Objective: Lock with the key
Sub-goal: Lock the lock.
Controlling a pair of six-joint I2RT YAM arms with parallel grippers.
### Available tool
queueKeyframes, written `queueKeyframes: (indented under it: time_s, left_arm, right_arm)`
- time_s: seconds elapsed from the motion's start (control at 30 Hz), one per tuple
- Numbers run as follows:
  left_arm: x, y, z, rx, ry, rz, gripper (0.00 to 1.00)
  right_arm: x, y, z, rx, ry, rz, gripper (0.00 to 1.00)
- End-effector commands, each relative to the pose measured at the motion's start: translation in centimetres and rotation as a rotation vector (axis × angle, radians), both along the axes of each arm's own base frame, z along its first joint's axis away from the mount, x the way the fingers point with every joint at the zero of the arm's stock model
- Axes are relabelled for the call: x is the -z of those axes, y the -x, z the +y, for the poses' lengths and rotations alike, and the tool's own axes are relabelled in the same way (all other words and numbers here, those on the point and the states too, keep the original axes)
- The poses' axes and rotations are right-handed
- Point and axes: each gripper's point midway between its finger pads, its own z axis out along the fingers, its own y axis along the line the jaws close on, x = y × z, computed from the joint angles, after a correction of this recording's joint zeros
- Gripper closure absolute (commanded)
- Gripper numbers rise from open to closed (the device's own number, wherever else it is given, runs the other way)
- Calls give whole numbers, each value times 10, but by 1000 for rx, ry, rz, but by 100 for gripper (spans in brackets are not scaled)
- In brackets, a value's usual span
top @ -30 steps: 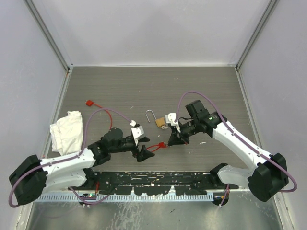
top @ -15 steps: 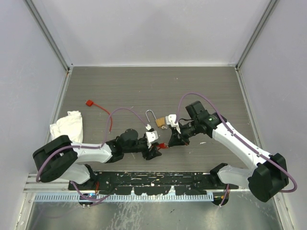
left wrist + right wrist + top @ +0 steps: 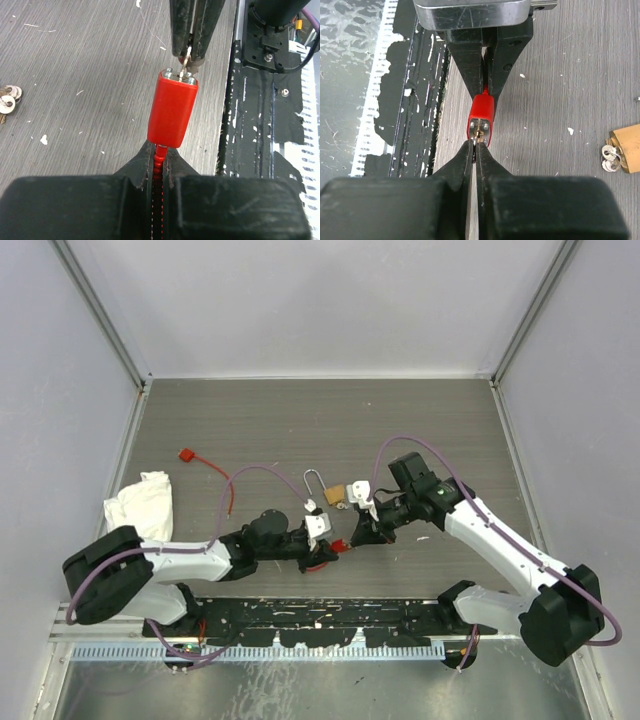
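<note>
A red cable lock (image 3: 172, 112) lies between both grippers near the table's front edge, small in the top view (image 3: 338, 544). My left gripper (image 3: 160, 150) is shut on the lock's red beaded cable, right behind the body. My right gripper (image 3: 475, 145) faces it from the other end, shut on the key (image 3: 187, 59). The key's thin silver blade sits at the keyhole in the lock's metal face (image 3: 481, 129). The key's head is hidden between the fingers.
A brass padlock (image 3: 335, 496) with its shackle open lies just behind the grippers, with a ring of small keys (image 3: 609, 155) beside it. A separate red cable with a square red head lies at the left. A white cloth (image 3: 140, 510) sits at the left edge. The black rail (image 3: 320, 625) runs along the front.
My left arm has swung right to the red lock and its open jaws have shut on the cable behind the body. The right gripper has stayed shut at the lock.
</note>
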Motion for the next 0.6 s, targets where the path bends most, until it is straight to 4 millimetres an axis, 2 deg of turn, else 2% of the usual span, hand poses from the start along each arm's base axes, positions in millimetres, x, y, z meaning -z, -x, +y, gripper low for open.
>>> queueKeyframes:
  time_s: [0.0, 0.2, 0.33, 0.57]
  left_arm:
    - [-45, 2, -1, -19, 83, -74, 100]
    - [-47, 12, 5, -28, 17, -93, 100]
    - [-46, 15, 9, -47, -2, -85, 100]
    - [-52, 16, 19, -88, 0, -75, 100]
  right_arm:
    - [-6, 2, 0, -20, -26, -46, 87]
    - [-7, 8, 1, -36, -43, -25, 62]
    - [-16, 10, 2, -40, -58, -19, 46]
    - [-30, 6, -2, -17, -82, -14, 35]
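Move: The right hand still pinches the key at its point, with the red lock's body about 4 cm to its left and some 1 cm lower. For the left hand, shut on the red cable, the lock's middle lies about 3 cm right and 1 cm ahead. The brass padlock lies on the table roughly 10 cm ahead of the right hand, 4 cm left and 10 cm below; the loose steel shackle is about 13 cm ahead of that hand, 9 cm left, equally low. The right hand lets go of the key, its fingers spreading from shut to well over half open while the hand stays nearly in place, easing back only about 1 cm. The left hand keeps its closed grip on the red cable just behind the lock and carries the lock off the right fingertips, about 2.5 cm back towards the base and 2 cm up, then drawing about as far left, the wrist scarcely turning. ##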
